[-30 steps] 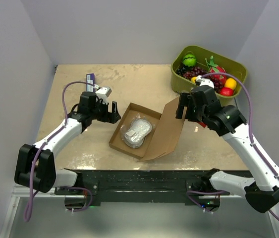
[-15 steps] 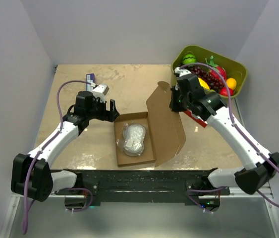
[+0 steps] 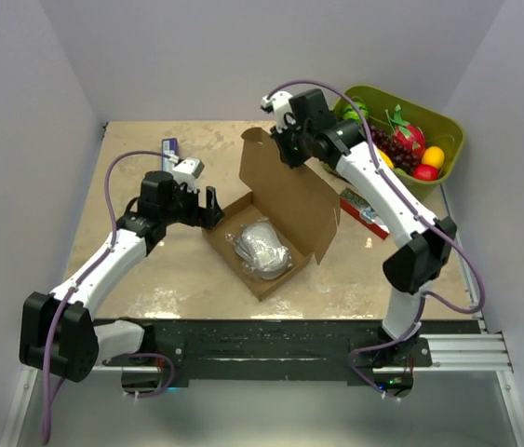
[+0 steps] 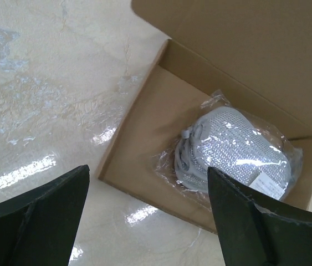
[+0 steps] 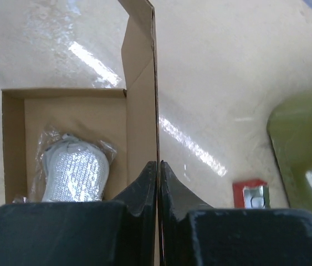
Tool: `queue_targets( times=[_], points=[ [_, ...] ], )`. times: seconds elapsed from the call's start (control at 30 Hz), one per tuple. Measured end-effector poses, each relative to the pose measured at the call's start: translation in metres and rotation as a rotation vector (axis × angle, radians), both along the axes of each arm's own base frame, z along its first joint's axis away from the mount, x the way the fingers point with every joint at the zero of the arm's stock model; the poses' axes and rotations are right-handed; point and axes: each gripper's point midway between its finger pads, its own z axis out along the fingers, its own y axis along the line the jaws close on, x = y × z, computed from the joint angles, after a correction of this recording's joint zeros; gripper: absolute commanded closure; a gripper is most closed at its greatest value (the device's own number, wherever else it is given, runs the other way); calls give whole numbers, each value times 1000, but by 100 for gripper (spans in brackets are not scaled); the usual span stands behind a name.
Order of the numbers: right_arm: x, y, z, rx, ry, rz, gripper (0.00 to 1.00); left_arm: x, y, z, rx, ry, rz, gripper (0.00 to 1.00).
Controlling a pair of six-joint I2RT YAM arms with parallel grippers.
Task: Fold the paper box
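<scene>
The paper box (image 3: 289,200) is brown cardboard and sits mid-table, its lid standing nearly upright over the shallow tray (image 3: 227,235). A grey item in a clear plastic bag (image 3: 262,247) lies in the tray. My right gripper (image 3: 283,151) is shut on the lid's top edge; in the right wrist view the fingertips (image 5: 151,176) pinch the lid (image 5: 156,83), seen edge-on. My left gripper (image 3: 210,209) stands open just left of the tray, touching nothing. In the left wrist view the left gripper (image 4: 147,221) hovers over the tray's near wall (image 4: 139,183) and the bag (image 4: 233,155).
An olive-green bin (image 3: 448,121) of fruit stands at the back right. A red packet (image 3: 364,209) lies right of the box, and the red packet (image 5: 250,194) also shows in the right wrist view. A small purple item (image 3: 169,149) lies at the back left. White walls close three sides.
My right gripper has shut on the lid's edge and pulled the already raised lid to the back left; the tray turned on the table. The left arm barely moved.
</scene>
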Motion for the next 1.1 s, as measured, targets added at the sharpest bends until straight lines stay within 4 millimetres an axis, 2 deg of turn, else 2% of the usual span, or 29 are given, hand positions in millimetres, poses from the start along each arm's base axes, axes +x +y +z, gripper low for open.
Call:
queue_targets(
  times=[0.03, 0.13, 0.2, 0.27, 0.3, 0.4, 0.43, 0.47, 0.53, 0.73, 0.77, 0.83, 0.9, 0.97, 1.03, 1.1],
  points=[
    [5, 7, -1, -4, -5, 34, 89, 0, 0, 0, 0, 0, 0, 9],
    [19, 27, 0, 3, -26, 131, 65, 0, 0, 0, 0, -1, 0, 9],
    [28, 41, 0, 12, -48, 181, 45, 0, 0, 0, 0, -1, 0, 9],
    [34, 50, 0, 17, -62, 206, 36, 0, 0, 0, 0, -1, 0, 9],
    [36, 55, 1, 22, -72, 216, 28, 0, 0, 0, 0, -2, 0, 9],
    [41, 58, 10, 35, -106, 173, 13, 1, 1, 0, 6, -4, 4, 8],
    [43, 56, 17, 42, -130, 144, 3, 1, 2, 0, 8, -5, 6, 8],
    [43, 53, 24, 50, -150, 116, 1, 1, 2, 0, 12, -7, 6, 8],
    [33, 36, 43, 79, -201, 42, 1, 2, 3, 0, 16, -12, 9, 8],
    [-27, -50, 132, 248, -402, -211, 1, 4, 10, 11, 7, -49, 24, 7],
    [-38, -66, 142, 285, -430, -253, 1, 6, 14, 14, 1, -59, 33, 7],
    [-54, -92, 148, 328, -459, -329, 1, 11, 26, 21, -14, -81, 63, 7],
    [-63, -117, 139, 359, -465, -413, 1, 18, 42, 31, -33, -115, 101, 7],
    [-62, -130, 116, 361, -438, -473, 1, 25, 60, 40, -49, -148, 147, 7],
    [-58, -139, 73, 326, -365, -527, 1, 32, 73, 48, -53, -190, 177, 7],
    [-56, -139, 21, 269, -267, -551, 1, 36, 75, 54, -51, -221, 173, 7]
  ],
)
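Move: The right gripper is shut on the upright lid's top edge; the lid's middle is straight below, about 12 cm down and 3 cm back. The tray with the bagged item lies some 9 cm back, 8 cm left and 24 cm below, the red pack about 22 cm right and level, the fruit basket 31 cm right and 18 cm ahead. From the open left gripper, the tray's middle is roughly 13 cm right, 2 cm ahead and 12 cm down; the lid's middle is 21 cm right, 7 cm ahead. Carry the lid's edge on forward and left about 7 cm with the right gripper, open wide to let go, then sweep back right some 20 cm, climbing about 15 cm before dropping down beside the lid's right end. Hold the left gripper nearly still at first, open, then draw it left, up and slightly forward, away from the tray. ##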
